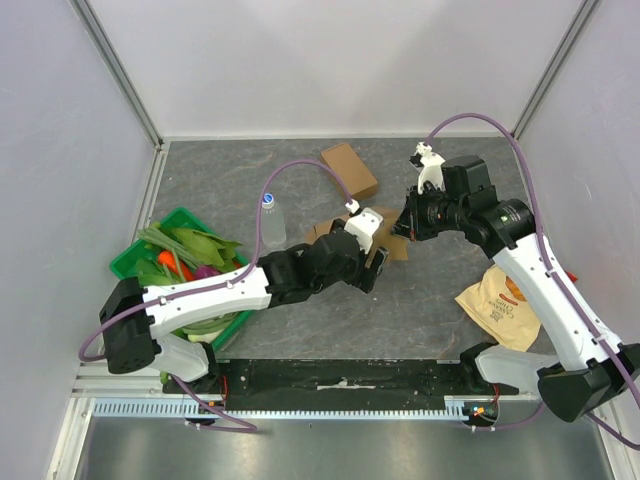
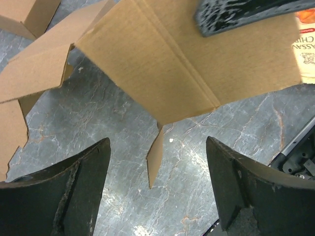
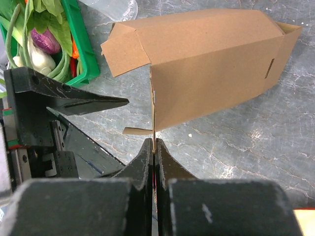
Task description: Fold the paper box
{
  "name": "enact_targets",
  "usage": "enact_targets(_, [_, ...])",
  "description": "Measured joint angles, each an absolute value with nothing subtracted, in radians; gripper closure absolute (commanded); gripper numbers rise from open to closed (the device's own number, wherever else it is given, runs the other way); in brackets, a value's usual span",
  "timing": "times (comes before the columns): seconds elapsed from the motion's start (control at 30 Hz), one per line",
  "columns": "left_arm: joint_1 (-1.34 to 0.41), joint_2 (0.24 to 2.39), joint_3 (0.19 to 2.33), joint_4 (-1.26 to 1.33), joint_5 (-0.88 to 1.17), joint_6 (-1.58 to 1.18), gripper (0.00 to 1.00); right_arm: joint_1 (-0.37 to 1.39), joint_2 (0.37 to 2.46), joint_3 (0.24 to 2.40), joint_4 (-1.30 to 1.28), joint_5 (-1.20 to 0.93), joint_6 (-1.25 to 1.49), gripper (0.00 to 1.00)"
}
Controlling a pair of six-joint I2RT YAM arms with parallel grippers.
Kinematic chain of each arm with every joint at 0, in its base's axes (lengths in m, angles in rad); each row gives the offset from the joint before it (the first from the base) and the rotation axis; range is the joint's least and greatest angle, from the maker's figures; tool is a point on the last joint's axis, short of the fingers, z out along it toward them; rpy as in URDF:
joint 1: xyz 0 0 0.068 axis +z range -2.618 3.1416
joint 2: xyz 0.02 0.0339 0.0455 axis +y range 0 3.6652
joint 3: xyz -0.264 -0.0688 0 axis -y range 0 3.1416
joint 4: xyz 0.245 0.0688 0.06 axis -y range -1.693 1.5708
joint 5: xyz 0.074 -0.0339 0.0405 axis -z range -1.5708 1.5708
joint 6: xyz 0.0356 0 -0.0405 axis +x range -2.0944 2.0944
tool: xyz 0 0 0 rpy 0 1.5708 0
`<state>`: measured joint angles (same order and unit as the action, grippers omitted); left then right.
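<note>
The paper box (image 3: 216, 64) is brown cardboard, half formed, with its end flaps loose. In the top view only small parts of the paper box (image 1: 398, 248) show between the two arms at the table's middle. My right gripper (image 3: 154, 141) is shut on the thin edge of one flap, and it holds the paper box (image 2: 172, 64) tilted above the grey table. My right gripper (image 1: 405, 228) reaches in from the right. My left gripper (image 2: 157, 167) stands open just under the box, and a narrow flap (image 2: 156, 157) hangs between its fingers (image 2: 69, 191) without touching them. From the lower left, my left gripper (image 1: 378, 262) comes in.
A second, closed brown box (image 1: 350, 170) lies at the back. A clear water bottle (image 1: 271, 220) stands behind my left arm. A green basket (image 1: 135, 255) of vegetables sits at the left edge. A tan snack bag (image 1: 500, 300) lies at the right.
</note>
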<state>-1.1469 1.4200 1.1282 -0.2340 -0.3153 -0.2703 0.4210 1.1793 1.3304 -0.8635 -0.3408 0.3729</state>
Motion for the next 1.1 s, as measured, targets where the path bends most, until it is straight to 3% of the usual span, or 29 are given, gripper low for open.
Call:
enact_targets(0.07, [-1.140,1.420,1.117,-0.233,-0.323,-0.283,0.16,0.421,1.181,1.330,-0.863,-0.342,0.372,1.00])
enact_targets(0.17, [-1.114,1.429,1.111,-0.234,-0.310,-0.299,0.31,0.421,1.183,1.330,-0.864,-0.344,0.369,1.00])
enact_targets(0.27, [-1.077,1.454,1.112,-0.241,-0.271,-0.318,0.52,0.421,1.189,1.331,-0.864,-0.345,0.368,1.00])
enact_targets(0.3, [-1.069,1.460,1.112,-0.244,-0.254,-0.324,0.70,0.421,1.192,1.332,-0.865,-0.346,0.367,1.00])
enact_targets(0.37, [-1.061,1.466,1.111,-0.245,-0.209,-0.336,0.88,0.421,1.200,1.338,-0.866,-0.348,0.366,0.99])
enact_targets(0.4, [-1.061,1.466,1.111,-0.244,-0.191,-0.342,0.97,0.421,1.205,1.345,-0.867,-0.348,0.365,0.89])
enact_targets(0.47, [-1.062,1.466,1.112,-0.233,-0.133,-0.350,0.98,0.421,1.216,1.358,-0.870,-0.348,0.364,0.66])
enact_targets(0.5, [-1.060,1.466,1.112,-0.229,-0.102,-0.356,0.98,0.421,1.222,1.366,-0.870,-0.348,0.360,0.38])
enact_targets(0.57, [-1.047,1.465,1.112,-0.226,-0.031,-0.398,0.98,0.422,1.237,1.389,-0.870,-0.329,0.337,0.11])
enact_targets(0.6, [-1.034,1.462,1.112,-0.223,0.007,-0.429,0.98,0.422,1.239,1.398,-0.869,-0.294,0.323,0.06])
enact_targets(0.8, [-0.885,1.356,1.112,-0.157,0.151,-0.774,0.98,0.420,1.113,1.345,-0.806,-0.051,0.227,0.02])
enact_targets(1.1, [-0.730,1.227,1.075,0.082,0.281,-1.434,0.98,0.424,0.773,1.137,-0.604,-0.238,0.090,0.03])
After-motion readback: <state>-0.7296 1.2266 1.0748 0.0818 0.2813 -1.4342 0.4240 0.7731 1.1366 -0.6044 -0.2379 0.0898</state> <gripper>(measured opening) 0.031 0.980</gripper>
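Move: The paper box's raised end panel, its upper edge still pinched by the right fingers, lies about 3 cm ahead of the open left hand, 2 cm to its right and level with it. The closed carton stands some 25 cm ahead, 3 cm left and 18 cm below, the bottle 10 cm ahead, 21 cm left and 10 cm below. From the right hand the panel's middle is 5 cm left, straight abreast and 7 cm below; the snack bag is 10 cm back, 24 cm right and 26 cm below. The box's raised panel changes hands: the left dips about 3 cm, shuts its fingers on the cardboard, and only then does the right open wide and let go. Keeping its pinch, the left hoists the box some 18 cm and a little forward and left, rolling about 75 degrees around its fingers as they come level; the right slips forward and right off the edge, then withdraws back and up. ##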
